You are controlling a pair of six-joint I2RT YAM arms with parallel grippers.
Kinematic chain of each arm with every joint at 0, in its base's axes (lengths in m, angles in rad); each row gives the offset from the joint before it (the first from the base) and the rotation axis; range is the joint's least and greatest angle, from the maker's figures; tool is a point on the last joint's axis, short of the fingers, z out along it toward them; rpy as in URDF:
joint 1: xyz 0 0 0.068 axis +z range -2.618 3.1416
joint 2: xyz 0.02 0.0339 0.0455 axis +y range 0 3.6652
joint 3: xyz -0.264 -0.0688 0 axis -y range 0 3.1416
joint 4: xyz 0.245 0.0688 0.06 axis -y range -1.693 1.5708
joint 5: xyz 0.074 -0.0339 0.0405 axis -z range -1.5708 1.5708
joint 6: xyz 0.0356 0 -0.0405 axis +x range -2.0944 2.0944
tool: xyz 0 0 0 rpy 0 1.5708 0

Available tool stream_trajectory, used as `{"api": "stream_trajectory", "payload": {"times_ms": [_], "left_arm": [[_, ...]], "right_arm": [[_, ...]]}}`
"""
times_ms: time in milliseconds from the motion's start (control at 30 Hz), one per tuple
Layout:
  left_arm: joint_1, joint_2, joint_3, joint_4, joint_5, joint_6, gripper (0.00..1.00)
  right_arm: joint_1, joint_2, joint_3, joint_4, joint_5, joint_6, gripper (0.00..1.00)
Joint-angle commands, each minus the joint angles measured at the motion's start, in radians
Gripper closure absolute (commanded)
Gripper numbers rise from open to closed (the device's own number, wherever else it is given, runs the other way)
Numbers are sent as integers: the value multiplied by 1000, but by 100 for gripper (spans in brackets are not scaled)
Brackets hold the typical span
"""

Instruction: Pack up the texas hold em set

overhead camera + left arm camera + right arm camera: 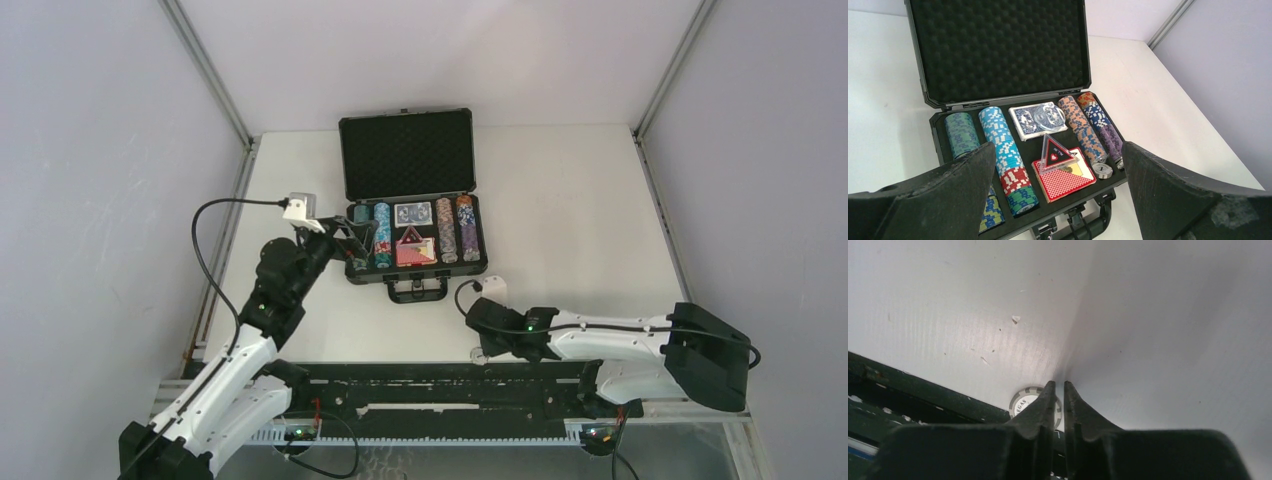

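Note:
The black briefcase of the texas hold em set lies open mid-table, lid upright, handle toward me. Inside are rows of poker chips, a blue deck with a clear round button on it, a red deck with a triangular button leaning on it, and a grey-white chip. My left gripper hovers open over the case's near left side. My right gripper is low at the table's near edge, parted by a slit, with nothing between its fingers. A white chip lies flat just behind its left finger.
A black rail runs along the table's near edge, right beside the white chip. Grey walls close in both sides of the white table.

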State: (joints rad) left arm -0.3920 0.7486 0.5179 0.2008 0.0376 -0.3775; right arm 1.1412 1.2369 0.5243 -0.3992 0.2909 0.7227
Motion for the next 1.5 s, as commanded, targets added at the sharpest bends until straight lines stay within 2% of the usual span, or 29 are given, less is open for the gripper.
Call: {"api": "stream_trajectory", "payload": {"times_ms": [0, 100, 233, 300, 433, 633, 900, 1167, 1467], "left_arm": [[-11, 0, -8, 48, 8, -8, 0], [-13, 6, -4, 48, 10, -3, 0], [-18, 14, 2, 45, 10, 4, 0], [-20, 18, 3, 46, 9, 6, 0], [-24, 24, 6, 45, 9, 6, 0], [-33, 40, 12, 49, 5, 9, 0], [-40, 56, 13, 55, 6, 9, 0], [-44, 69, 12, 64, 8, 10, 0], [-46, 63, 9, 65, 8, 9, 0]], "right_arm": [[-28, -39, -1, 26, 27, 0, 74], [-67, -69, 2, 43, 18, -34, 58], [-78, -104, 27, 12, -26, -141, 41], [-76, -108, 40, -16, -74, -199, 37], [-40, -92, 47, -23, -118, -223, 35], [21, 12, 104, -67, -80, -203, 34], [36, 24, 119, -104, -80, -186, 33], [89, 31, 135, -124, -58, -182, 25], [129, 102, 174, -157, -37, -163, 27]]}}
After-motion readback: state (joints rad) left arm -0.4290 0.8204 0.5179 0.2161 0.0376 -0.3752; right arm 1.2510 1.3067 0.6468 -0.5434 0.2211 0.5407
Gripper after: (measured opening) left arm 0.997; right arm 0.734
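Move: The poker chip lies about 2 cm back and 1 cm left of the right hand, about 1 cm below, under the shut fingertips; the table's near edge crosses under it, about 3 cm back and 1 cm left of the hand. The case handle is some 12 cm ahead and 15 cm left, the open case's tray around 23 cm ahead and 16 cm left. From the left hand the chip is roughly 17 cm back, 25 cm right and 25 cm below. The right fingertips lift off the chip's far side, rising and reaching about 2 cm forward as they open, then swing back some 5 cm towards the near edge and settle lower, turning about 15 degrees counter-clockwise, until the fingers, about three-quarters open, straddle the chip. The left hand, wide open, sinks about 2 cm and eases right by the case. ##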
